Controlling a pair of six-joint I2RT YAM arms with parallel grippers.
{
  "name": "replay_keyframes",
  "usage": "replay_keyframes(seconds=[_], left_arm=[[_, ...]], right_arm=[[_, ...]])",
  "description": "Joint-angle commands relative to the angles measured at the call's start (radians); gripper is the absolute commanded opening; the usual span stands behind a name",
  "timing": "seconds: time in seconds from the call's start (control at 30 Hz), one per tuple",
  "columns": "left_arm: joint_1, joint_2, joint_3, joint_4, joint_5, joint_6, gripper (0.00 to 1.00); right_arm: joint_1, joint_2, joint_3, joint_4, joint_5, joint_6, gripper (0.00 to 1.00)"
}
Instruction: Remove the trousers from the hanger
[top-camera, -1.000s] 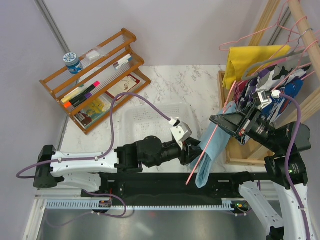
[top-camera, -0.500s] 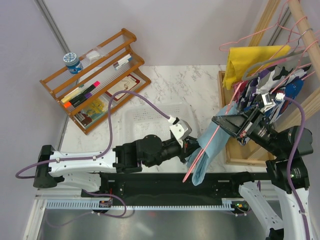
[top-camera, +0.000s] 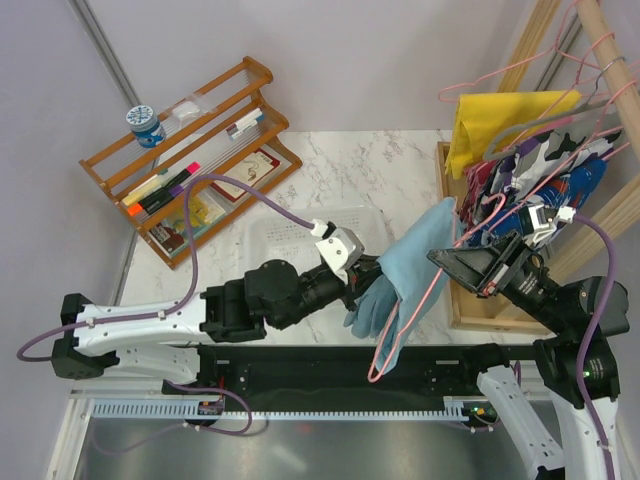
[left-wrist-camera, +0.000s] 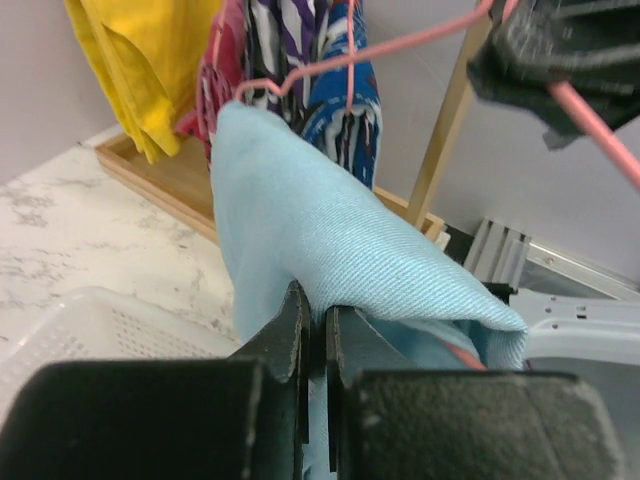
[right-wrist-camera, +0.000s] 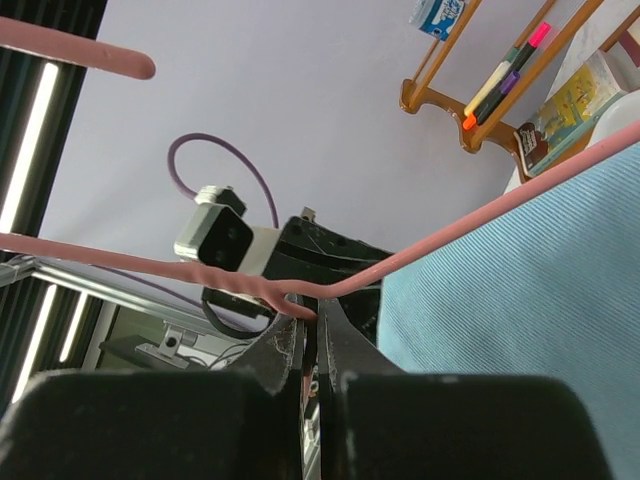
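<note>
The light blue trousers (top-camera: 412, 262) hang folded over the pink hanger (top-camera: 430, 295) above the table's front right, and part of them is drawn out to the left. My left gripper (top-camera: 370, 283) is shut on a fold of the trousers (left-wrist-camera: 330, 225), with cloth pinched between its fingers (left-wrist-camera: 290, 330). My right gripper (top-camera: 443, 258) is shut on the hanger (right-wrist-camera: 480, 215) at the twisted neck, and the trousers (right-wrist-camera: 530, 320) fill the lower right of that view. The hanger's wire (left-wrist-camera: 330, 70) shows above the cloth.
A clear plastic tray (top-camera: 285, 240) lies under my left arm. A wooden rack (top-camera: 190, 150) with pens and books stands at the back left. At the right, a wooden clothes stand (top-camera: 452, 300) carries a yellow cloth (top-camera: 500, 120), patterned clothes (top-camera: 545, 175) and more pink hangers (top-camera: 560, 60).
My left gripper closed on the trousers and pulled back to the left, dragging the cloth along the hanger. The hanger tilted with my right gripper still on it.
</note>
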Motion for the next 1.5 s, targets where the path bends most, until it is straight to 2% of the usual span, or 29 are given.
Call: replay_keyframes(seconds=[0.0,0.47,0.7,1.13,1.33,1.47], left_arm=[[0.01,-0.023,0.165,0.166,-0.098,0.143,0.02],[0.01,0.028,0.401,0.204,-0.109,0.347,0.02],[0.011,0.054,0.458,0.32,-0.143,0.479,0.02],[0.011,0.063,0.572,0.347,-0.11,0.466,0.02],[0.011,0.041,0.601,0.305,-0.022,0.331,0.02],[0.011,0.038,0.609,0.296,-0.047,0.39,0.02]], right_arm=[[0.007,-0.021,0.003,0.026,-0.046,-0.014,0.0],[0.008,-0.061,-0.08,0.003,-0.046,-0.034,0.0],[0.007,-0.068,-0.099,-0.023,-0.041,-0.051,0.0],[0.007,-0.078,-0.134,-0.141,0.053,-0.108,0.0],[0.007,-0.076,-0.149,-0.178,0.08,-0.128,0.0],[0.007,-0.067,-0.132,-0.203,0.076,-0.165,0.0]])
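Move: The trousers, pinched by the left hand, hang with their middle about 6 cm to its right, 2 cm back and some 4 cm below; the white basket is roughly 15 cm ahead, 10 cm left and 36 cm down. From the right hand, which grips the pink hanger at its neck, the trousers' middle is about 4 cm left, level fore and aft and 11 cm lower, with the hanging clothes some 20 cm right, 20 cm ahead and 10 cm lower. The trousers, still pinched shut in the left fingers, are drawn steadily up off the hanger by about 24 cm, drifting left and slightly forward, while the left fingertips tip up some 30 degrees. The right hand keeps its grip on the hanger's neck and pulls the other way, easing down and then sinking faster at the end, about 9 cm in all. ##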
